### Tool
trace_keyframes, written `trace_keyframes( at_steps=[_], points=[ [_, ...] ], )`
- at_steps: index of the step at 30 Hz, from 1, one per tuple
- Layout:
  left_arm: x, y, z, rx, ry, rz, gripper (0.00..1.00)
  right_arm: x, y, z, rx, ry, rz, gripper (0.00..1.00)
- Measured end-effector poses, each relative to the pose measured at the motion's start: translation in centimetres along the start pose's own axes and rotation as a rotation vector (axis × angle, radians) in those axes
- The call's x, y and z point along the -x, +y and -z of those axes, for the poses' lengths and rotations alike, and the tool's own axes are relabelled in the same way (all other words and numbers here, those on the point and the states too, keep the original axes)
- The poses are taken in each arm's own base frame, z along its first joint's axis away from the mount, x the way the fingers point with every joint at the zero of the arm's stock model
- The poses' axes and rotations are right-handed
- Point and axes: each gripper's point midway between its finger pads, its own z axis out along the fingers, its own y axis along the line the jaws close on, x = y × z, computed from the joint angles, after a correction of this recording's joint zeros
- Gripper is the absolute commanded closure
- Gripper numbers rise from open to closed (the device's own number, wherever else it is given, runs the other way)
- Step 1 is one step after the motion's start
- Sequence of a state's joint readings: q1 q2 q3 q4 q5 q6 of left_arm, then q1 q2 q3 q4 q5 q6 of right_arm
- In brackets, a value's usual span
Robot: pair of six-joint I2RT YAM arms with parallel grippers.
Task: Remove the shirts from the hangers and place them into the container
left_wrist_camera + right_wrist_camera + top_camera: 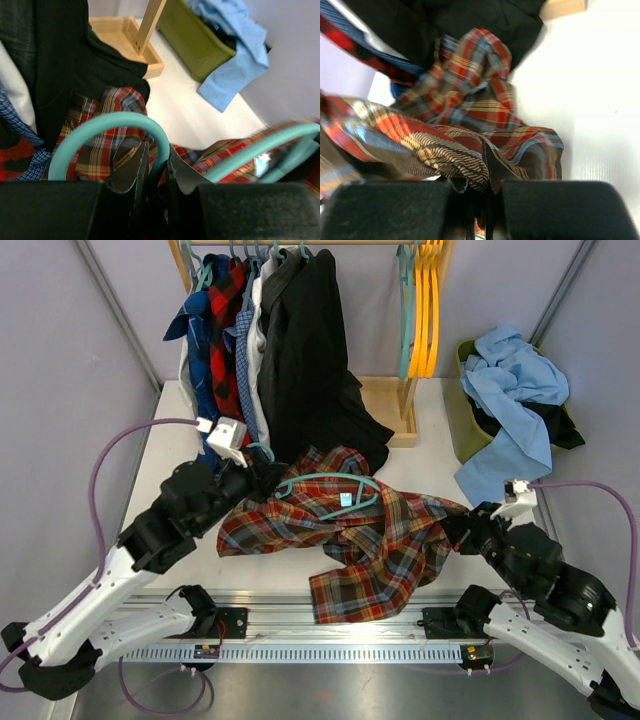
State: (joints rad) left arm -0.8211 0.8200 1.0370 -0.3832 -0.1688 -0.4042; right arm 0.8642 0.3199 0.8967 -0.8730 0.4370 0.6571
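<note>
A brown-red plaid shirt (380,550) lies spread across the middle of the table with a teal hanger (325,480) still inside its collar. My left gripper (262,472) is shut on that hanger's hook (110,122), with the teal bar pinched between the left gripper's (157,155) fingers. At the shirt's right edge my right gripper (455,530) is shut on a fold of the plaid cloth (465,100), which runs in between the right gripper's (487,172) fingers. The olive-green container (462,410) stands at the far right with a light blue shirt (510,390) draped over its rim.
A wooden rack (390,400) at the back holds several shirts on hangers (270,340): black, white, blue and red plaid. A bare teal hanger (406,310) and orange-yellow hangers (430,300) hang at its right end. The black shirt's hem reaches down to the plaid shirt.
</note>
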Motion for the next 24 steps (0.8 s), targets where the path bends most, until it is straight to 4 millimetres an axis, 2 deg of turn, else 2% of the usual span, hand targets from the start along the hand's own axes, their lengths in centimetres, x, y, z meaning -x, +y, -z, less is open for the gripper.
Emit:
trace_keyframes(
  at_steps=[6, 10, 13, 15, 17, 21, 24],
  points=[
    [2.5, -0.7, 4.0, -0.065, -0.096, 0.032, 0.80, -2.3, -0.9, -3.0, -0.103, 0.051, 0.010, 1.00],
    [3.5, -0.6, 6.1, -0.079, -0.142, 0.053, 0.79, -1.1, -2.1, -2.7, -0.159, -0.015, -0.013, 1.00],
    [4.4, -0.8, 7.7, -0.098, -0.192, 0.077, 0.79, -0.5, -1.8, -2.5, -0.133, -0.041, -0.026, 1.00],
    [4.9, -0.7, 8.4, -0.108, -0.230, 0.100, 0.78, -1.3, -1.1, -3.4, -0.113, -0.007, -0.009, 1.00],
    [4.9, -0.8, 8.5, -0.124, -0.255, 0.125, 0.78, -3.4, 0.2, -5.1, -0.078, 0.080, 0.019, 1.00],
    [3.2, -0.9, 7.0, -0.143, -0.232, 0.171, 0.79, -10.6, 2.5, -9.9, -0.032, 0.349, 0.087, 1.00],
    [2.5, -1.2, 5.9, -0.150, -0.198, 0.189, 0.80, -15.5, 2.8, -11.2, -0.027, 0.501, 0.143, 1.00]
  ],
)
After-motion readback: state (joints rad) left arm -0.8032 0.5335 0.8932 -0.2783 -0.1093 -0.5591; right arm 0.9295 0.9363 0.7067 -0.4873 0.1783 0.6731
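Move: The left fingers are at the green hanger's hook, its body about 13 cm to their right and 2 back, slightly lower. From that hand the black shirt's hem lies some 10 cm ahead, 19 right and 20 down. The right hand pinches one end of the plaid shirt, whose middle lies about 20 cm left, 1 back and 10 below; the hanger is 25 left and 6 ahead of that hand, 2 higher. Left hand backs off the hanger about 5 cm; right sweeps its pinched shirt down-left some 20 cm. ##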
